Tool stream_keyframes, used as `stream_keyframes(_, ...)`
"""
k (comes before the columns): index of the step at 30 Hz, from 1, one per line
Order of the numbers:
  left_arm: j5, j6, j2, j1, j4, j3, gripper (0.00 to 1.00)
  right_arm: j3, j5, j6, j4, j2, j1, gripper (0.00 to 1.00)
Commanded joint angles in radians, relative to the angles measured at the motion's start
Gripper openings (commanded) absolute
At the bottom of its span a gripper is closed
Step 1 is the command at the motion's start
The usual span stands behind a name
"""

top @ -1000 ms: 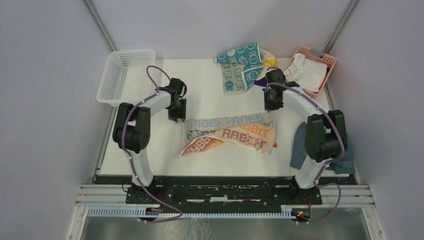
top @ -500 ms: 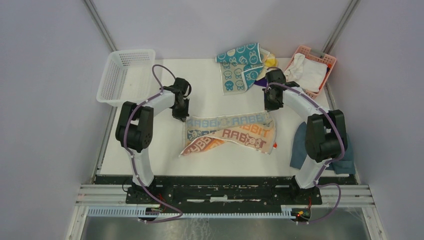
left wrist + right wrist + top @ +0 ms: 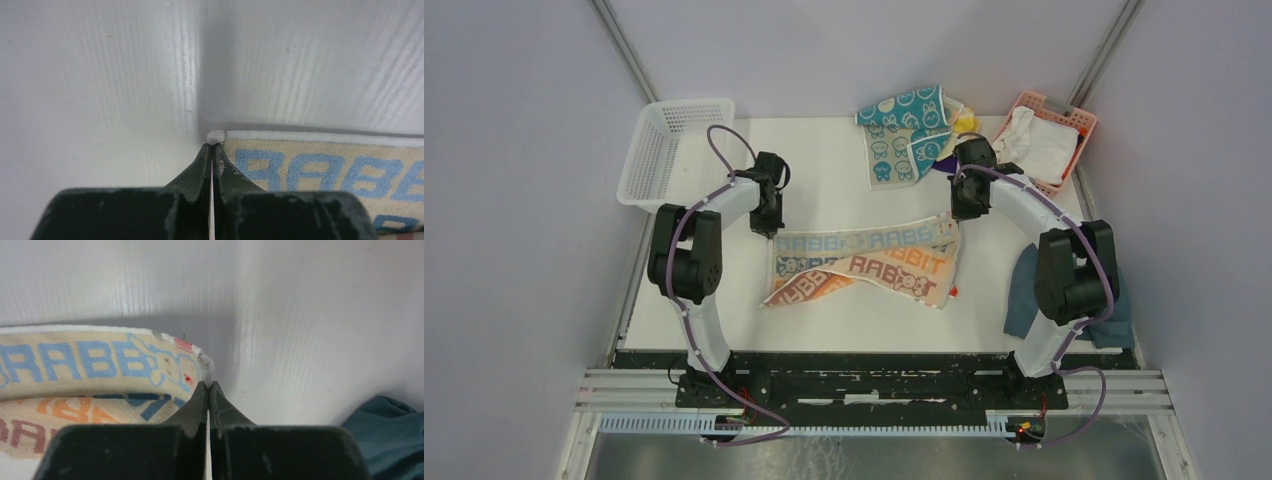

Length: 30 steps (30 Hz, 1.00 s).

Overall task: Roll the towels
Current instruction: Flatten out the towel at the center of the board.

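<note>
The peach-orange towel (image 3: pixel 859 262), printed with RABBIT lettering, lies partly folded across the middle of the table, its far edge drawn taut between my two grippers. My left gripper (image 3: pixel 771 232) is shut on the towel's far-left corner; in the left wrist view the white hem bulges just past its closed tips (image 3: pixel 215 144) and the towel (image 3: pixel 325 165) runs off to the right. My right gripper (image 3: pixel 957 215) is shut on the far-right corner (image 3: pixel 208 386), with the towel (image 3: pixel 100 365) running left. A teal rabbit-face towel (image 3: pixel 904 130) lies heaped at the back with yellow (image 3: pixel 965 121) and purple (image 3: pixel 945 153) cloths.
A white mesh basket (image 3: pixel 669 150) stands at the back left. A pink basket (image 3: pixel 1074 125) holding a white cloth (image 3: pixel 1036 142) is at the back right. A dull blue-grey cloth (image 3: pixel 1024 290) hangs over the table's right edge and shows too in the right wrist view (image 3: pixel 390 425).
My left gripper closed on the towel's far-left corner and pulled it left and slightly back. The whole towel slid left and its far edge straightened. The right arm barely moved.
</note>
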<state>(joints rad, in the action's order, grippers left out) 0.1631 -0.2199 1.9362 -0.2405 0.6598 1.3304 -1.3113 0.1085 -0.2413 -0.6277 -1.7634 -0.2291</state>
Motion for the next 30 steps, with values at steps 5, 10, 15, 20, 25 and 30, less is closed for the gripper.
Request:
stream_keyframes(5,0.060,0.047,-0.052,0.007,0.006,-0.004,0.16,-0.022,-0.052,0.009,0.046,0.040,-0.004,0.01)
stream_keyframes(10,0.021,0.042,-0.094,0.026,-0.010,0.000,0.32,-0.025,-0.055,0.010,0.048,0.027,-0.004,0.01)
stream_keyframes(15,-0.052,0.043,-0.088,0.052,-0.021,0.004,0.38,-0.027,-0.068,0.008,0.047,0.019,-0.004,0.01)
stream_keyframes(20,-0.093,0.050,-0.053,0.066,-0.028,0.007,0.39,-0.026,-0.071,0.010,0.048,0.017,-0.004,0.01)
stream_keyframes(25,-0.104,0.058,-0.010,0.065,-0.028,0.006,0.41,-0.025,-0.076,0.008,0.049,0.013,-0.004,0.01)
stream_keyframes(30,-0.086,0.066,0.045,0.065,-0.022,-0.002,0.41,-0.023,-0.081,0.008,0.051,0.010,-0.004,0.01)
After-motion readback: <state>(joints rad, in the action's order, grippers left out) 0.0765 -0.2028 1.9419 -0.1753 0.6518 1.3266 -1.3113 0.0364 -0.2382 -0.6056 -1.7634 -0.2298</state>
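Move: The left fingers still pinch the rabbit towel's far left corner, right at the hand point and close above the table. The towel's near left corner lies about 20 cm back and 2 cm to the left; the white basket sits some 24 cm ahead and 26 cm left. The right fingers still hold the towel's far right corner, raised off the board; from them the bunny towel lies roughly 19 cm ahead, 13 cm left and 6 cm lower. Give the left corner a last small tug of about 1 cm leftward, then open the left fingers wide enough to let it go. Rise straight up about 2 cm and sink again, slightly more than that, so that the open fingers straddle the towel's left hem near the corner. Keep the right fingers shut on their corner, letting that hand drift about 1.5 cm left. ##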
